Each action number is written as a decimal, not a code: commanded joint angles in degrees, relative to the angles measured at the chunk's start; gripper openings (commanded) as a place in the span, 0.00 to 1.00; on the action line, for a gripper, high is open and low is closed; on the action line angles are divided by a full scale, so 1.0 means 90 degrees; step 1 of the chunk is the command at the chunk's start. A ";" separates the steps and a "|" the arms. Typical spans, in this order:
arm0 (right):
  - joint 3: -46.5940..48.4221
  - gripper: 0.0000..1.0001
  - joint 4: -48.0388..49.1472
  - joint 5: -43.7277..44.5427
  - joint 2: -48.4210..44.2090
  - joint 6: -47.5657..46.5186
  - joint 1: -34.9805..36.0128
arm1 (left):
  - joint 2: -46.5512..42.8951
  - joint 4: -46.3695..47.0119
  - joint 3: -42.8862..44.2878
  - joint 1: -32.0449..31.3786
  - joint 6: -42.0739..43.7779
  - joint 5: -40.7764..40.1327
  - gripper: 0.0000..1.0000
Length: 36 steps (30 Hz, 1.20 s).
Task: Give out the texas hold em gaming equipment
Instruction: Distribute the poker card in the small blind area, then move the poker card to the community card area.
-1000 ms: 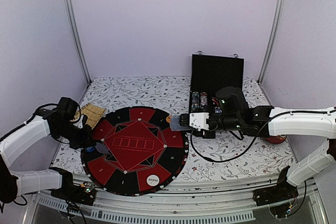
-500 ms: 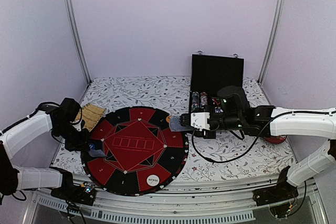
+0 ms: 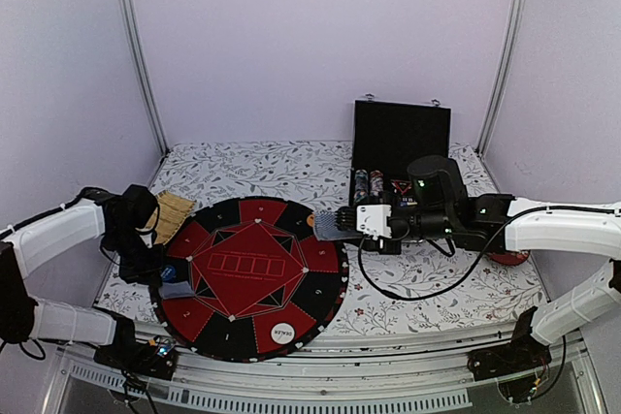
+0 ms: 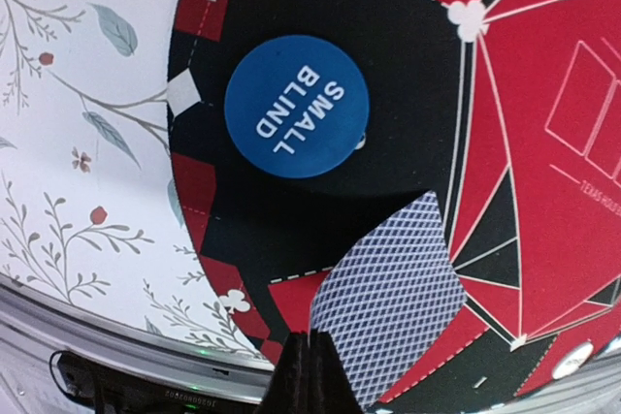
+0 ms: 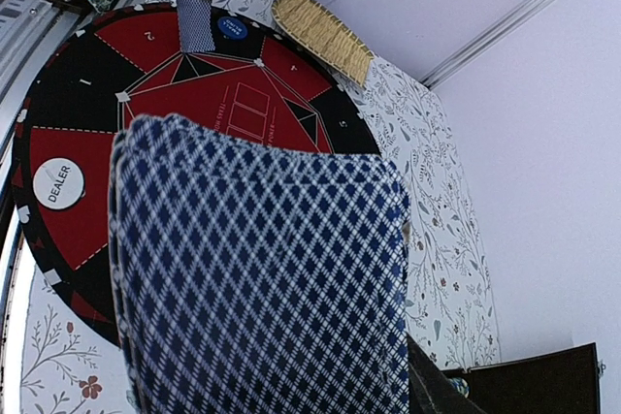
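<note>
A round red-and-black poker mat lies in front of both arms. My left gripper is shut on the corner of one playing card with a blue-checked back, held low over the mat's left rim. A blue "SMALL BLIND" disc lies flat on the black segment just beyond that card. My right gripper is shut on a deck of cards, which it holds over the mat's right rim; the deck hides its fingertips. The white "DEALER" disc sits near the mat's front edge.
An open black case with rows of chips stands at the back right behind my right arm. A straw-coloured basket lies off the mat's upper left. A red object sits under my right forearm. Walls close in on three sides.
My left wrist has edged slightly to the right, and the held card has shifted a little toward the mat's near-left rim. The right arm with the deck has drifted slightly right.
</note>
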 commanded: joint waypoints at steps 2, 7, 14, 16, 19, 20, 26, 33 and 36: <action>-0.0038 0.47 0.0088 -0.0162 -0.0196 0.0062 -0.0018 | -0.0059 -0.0203 0.0162 -0.0131 -0.0134 -0.0245 0.03; -0.0013 0.47 0.0060 -0.0255 -0.0153 0.0073 -0.0014 | -0.0292 -0.0352 0.0264 -0.0140 -0.0200 -0.0380 0.07; -0.0002 0.47 0.0021 -0.0193 -0.0118 0.0066 -0.0013 | -0.0716 -0.0588 0.0413 -0.0138 -0.0220 -0.0460 0.20; 0.0011 0.47 0.0024 -0.0245 -0.0110 0.0064 -0.0017 | -0.0737 -0.0593 0.0438 -0.0143 -0.0221 -0.0457 0.23; 0.0048 0.47 0.0001 -0.0297 -0.0058 0.0071 -0.0010 | -0.0817 -0.0628 0.0615 -0.0139 -0.0250 -0.0421 0.33; 0.0065 0.47 -0.0009 -0.0285 -0.0030 0.0073 0.0002 | -0.0913 -0.0557 0.0670 -0.0148 -0.0226 -0.0322 0.34; 0.0144 0.47 -0.0117 -0.0218 0.0019 0.0059 0.0081 | -0.1206 -0.0152 0.0710 -0.0128 -0.0090 -0.0095 0.52; 0.0100 0.47 -0.0109 -0.0259 -0.0025 0.0051 0.0148 | -0.0958 0.1277 -0.0321 -0.0201 -0.1316 0.0364 0.53; 0.0088 0.47 -0.0130 -0.0248 0.0001 0.0035 0.0181 | -0.1358 0.0956 -0.0461 -0.0208 -0.1698 -0.0108 0.60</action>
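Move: Just to the right of the left hand, about 3 cm over and 1 cm ahead, is the poker card's spot in the small blind area, some 4 cm below; the shut fingers still pinch the card by its left end. The blue small blind chip sits roughly 7 cm straight ahead of the hand, and the straw basket about 19 cm ahead and 3 cm left. From the right hand that spot lies around 40 cm left, 4 cm back and 19 cm down. Opening from shut to a little over half, the left fingers let go of the poker card's left end while the hand lifts about 6 cm off it, the fingertips swinging forward some 10 degrees. The hand then moves forward about 2 cm, swings slightly right and sinks back 4 cm, staying clear above the mat. ##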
